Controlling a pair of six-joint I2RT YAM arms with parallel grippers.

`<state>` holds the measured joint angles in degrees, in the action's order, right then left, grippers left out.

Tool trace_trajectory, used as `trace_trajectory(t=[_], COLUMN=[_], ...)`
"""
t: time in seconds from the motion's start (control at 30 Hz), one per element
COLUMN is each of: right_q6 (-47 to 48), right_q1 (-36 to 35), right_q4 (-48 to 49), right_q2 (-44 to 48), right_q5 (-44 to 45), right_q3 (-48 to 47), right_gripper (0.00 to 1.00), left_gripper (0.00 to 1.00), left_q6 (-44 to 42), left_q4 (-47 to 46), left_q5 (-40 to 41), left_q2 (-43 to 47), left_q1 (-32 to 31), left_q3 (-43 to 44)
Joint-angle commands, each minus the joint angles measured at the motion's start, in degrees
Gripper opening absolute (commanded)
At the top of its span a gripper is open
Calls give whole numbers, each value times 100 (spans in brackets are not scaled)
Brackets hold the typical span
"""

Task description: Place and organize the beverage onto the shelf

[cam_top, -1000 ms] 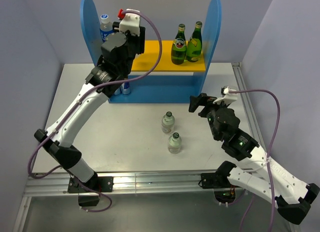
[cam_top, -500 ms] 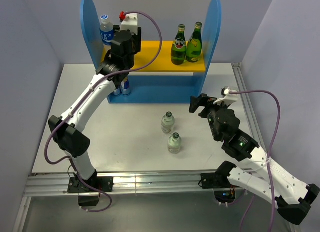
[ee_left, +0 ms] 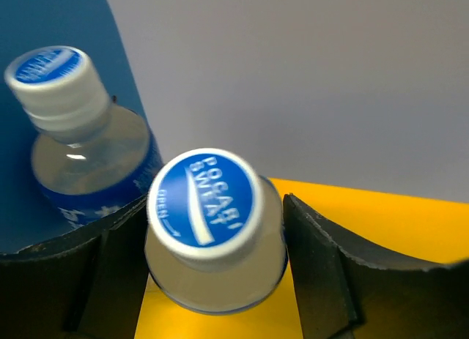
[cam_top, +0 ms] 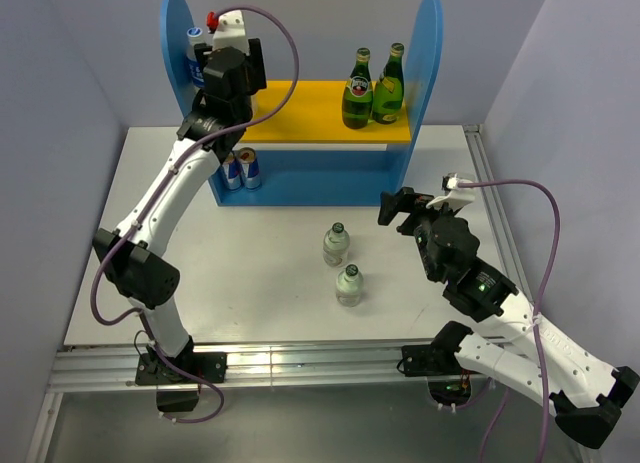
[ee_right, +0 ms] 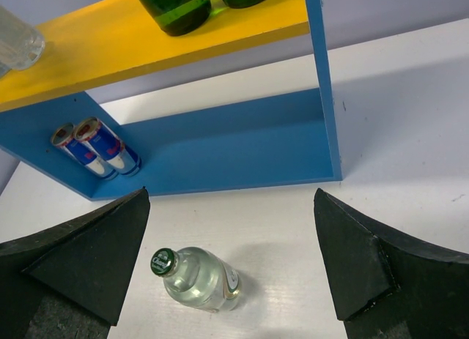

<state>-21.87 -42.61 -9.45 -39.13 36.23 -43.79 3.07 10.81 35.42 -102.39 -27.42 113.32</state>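
Note:
The shelf (cam_top: 300,126) stands at the back, with blue side panels and a yellow upper board (ee_left: 381,222). My left gripper (cam_top: 222,71) is at the board's left end, opening around a white-capped Pocari Sweat bottle (ee_left: 212,236) that stands on the board. A second Pocari bottle (ee_left: 80,141) stands beside it against the left panel (cam_top: 176,43). My right gripper (cam_top: 402,207) is open and empty over the table. Two clear green-capped bottles (cam_top: 336,245) (cam_top: 348,285) stand on the table; one shows in the right wrist view (ee_right: 196,280).
Two green glass bottles (cam_top: 357,88) (cam_top: 389,83) stand at the right end of the upper board. Two Red Bull cans (cam_top: 240,168) stand on the lower level at the left; they also show in the right wrist view (ee_right: 95,147). Walls close in both sides.
My left gripper has moved left along the upper board with the Pocari bottle, up next to the other Pocari bottle by the left panel. The right arm has not moved.

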Motion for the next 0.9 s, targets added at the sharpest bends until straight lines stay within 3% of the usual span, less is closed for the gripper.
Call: trace_trajectory(t=[0.0,0.1,0.43,0.6,0.87], right_q6=[-54,-54,-46,-46,-54], right_q1=[-19,-10,-11,-19,-11], right_q4=[172,154,163,180,224], right_q2=[2,-6,-6,-42,-129], right_q5=[121,121,121,130,95], right_q3=[11,11,-7,11,11], right_gripper=[100,100,100,100,100], left_gripper=[74,80,80,96,99], left_q6=[88,80,123,185,-131], left_q4=[-404,-369,-351,-308,-843], left_q5=[185,193,149,115,1], left_q2=[105,70,-62,157,1816], left_q1=[79,114,184,184,-561], left_q3=[402,454,534,306,-1783])
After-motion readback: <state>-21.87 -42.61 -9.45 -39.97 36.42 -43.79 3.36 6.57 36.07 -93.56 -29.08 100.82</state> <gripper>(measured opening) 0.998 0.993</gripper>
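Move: The Pocari Sweat bottle stands between the left gripper's pads, its middle roughly 3 cm below the hand point. The other Pocari bottle is about 7 cm to its left and 1 cm farther out. The nearer green bottle stands level with it, some 26 cm to its right, on the same yellow shelf. From the idle right gripper the Pocari bottle lies about 24 cm ahead, 40 cm left and 8 cm higher. Raise the left gripper about 3 cm along the upright bottle, drifting slightly left, with the fingers already loosened around it. Pause there and open them fully, then pull back off the shelf about 3.5 cm, sinking by about as much, so the fingers draw away from the bottle. Keep the wrist nearly level. ##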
